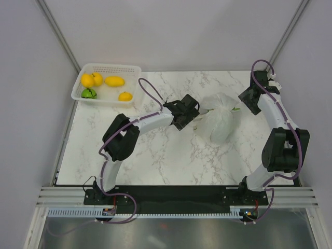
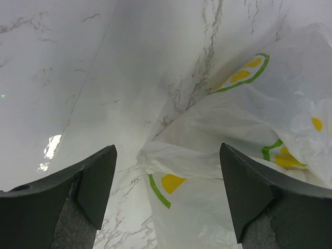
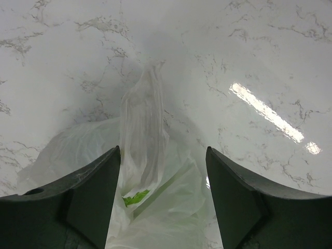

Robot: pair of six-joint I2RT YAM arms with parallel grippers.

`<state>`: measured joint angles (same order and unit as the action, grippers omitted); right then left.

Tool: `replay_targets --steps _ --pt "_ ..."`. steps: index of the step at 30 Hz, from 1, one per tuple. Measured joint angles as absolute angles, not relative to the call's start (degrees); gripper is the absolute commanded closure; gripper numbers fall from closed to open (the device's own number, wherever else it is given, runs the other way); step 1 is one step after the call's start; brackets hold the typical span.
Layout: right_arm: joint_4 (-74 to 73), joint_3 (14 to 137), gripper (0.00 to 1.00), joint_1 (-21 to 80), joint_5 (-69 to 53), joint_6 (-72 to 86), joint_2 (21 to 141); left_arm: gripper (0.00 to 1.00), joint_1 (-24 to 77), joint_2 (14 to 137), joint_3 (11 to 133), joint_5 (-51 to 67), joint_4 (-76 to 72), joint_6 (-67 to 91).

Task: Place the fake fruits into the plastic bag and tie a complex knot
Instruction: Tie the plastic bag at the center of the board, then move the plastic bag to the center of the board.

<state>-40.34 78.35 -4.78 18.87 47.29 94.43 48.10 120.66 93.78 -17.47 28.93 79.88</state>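
Note:
The plastic bag point(image 1: 220, 123), white with lemon prints, lies bulging on the marble between the two arms; what it holds is hidden. My left gripper point(image 1: 190, 115) stands open at its left side. In the left wrist view the bag's printed edge point(image 2: 174, 171) lies between the wide-apart fingers point(image 2: 98, 181) of the left gripper point(image 2: 167, 155), touching neither. My right gripper point(image 1: 248, 101) is open at the bag's upper right. A twisted handle strip point(image 3: 142, 119) runs out between the right gripper's point(image 3: 163, 153) fingers. Several fake fruits, yellow point(image 1: 114, 81) and one green point(image 1: 88, 93), sit in the basket. The knot is in view from above.
The white perforated basket point(image 1: 136, 70) stands at the table's back left corner. Grey walls close in the table on the left, back and right. Bare marble point(image 1: 155, 161) lies in front of the bag.

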Motion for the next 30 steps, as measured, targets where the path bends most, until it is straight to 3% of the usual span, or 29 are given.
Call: replay_targets --steps 3,6,9,10,13,14,22,30 --pt "-40.3 78.2 0.26 -4.8 18.9 47.1 94.4 0.16 48.4 121.4 94.2 -17.9 27.7 82.4" --pt "-40.0 78.2 0.3 -4.8 18.9 47.1 94.4 0.31 49.0 122.1 94.3 -18.0 26.8 85.6" --pt "-39.7 78.2 0.39 -4.8 18.8 47.0 94.5 0.53 49.8 123.2 95.0 -18.3 26.2 88.5" --pt "-39.5 78.2 0.41 -4.8 18.7 47.0 94.5 0.68 50.0 123.5 95.2 -18.4 26.0 89.4" --pt "-39.2 78.2 0.84 -4.8 18.5 46.7 94.5 0.98 50.5 124.3 96.2 -18.7 25.6 91.9" --pt "-39.1 78.2 1.0 -4.8 18.4 46.5 94.5 0.98 50.6 124.5 96.6 -18.9 25.6 92.1" --pt "-38.4 78.2 1.0 -4.8 17.1 46.9 94.5 0.98 48.4 122.4 93.3 -20.1 23.0 89.6" --pt "-38.7 78.1 1.0 -5.1 4.5 50.3 97.2 0.98 37.9 110.3 82.9 -14.3 16.8 84.7"
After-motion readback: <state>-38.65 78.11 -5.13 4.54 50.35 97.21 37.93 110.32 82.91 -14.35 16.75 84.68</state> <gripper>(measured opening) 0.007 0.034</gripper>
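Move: The plastic bag's left tail lies between and just past the left hand's open fingers, about 4 cm to its right, 1 cm ahead and level in height; the bag's full body is some 13 cm to that hand's right, neither ahead nor back, a couple of centimetres lower. The right tail is about 2 cm left of the right hand, level ahead and 1 cm below; the body is 12 cm left of that hand, 1 cm back and 9 cm down. Left hand eases 4 cm right, pinches its tail, pulls 10 cm left, forward and up; right pinches its tail, follows. ##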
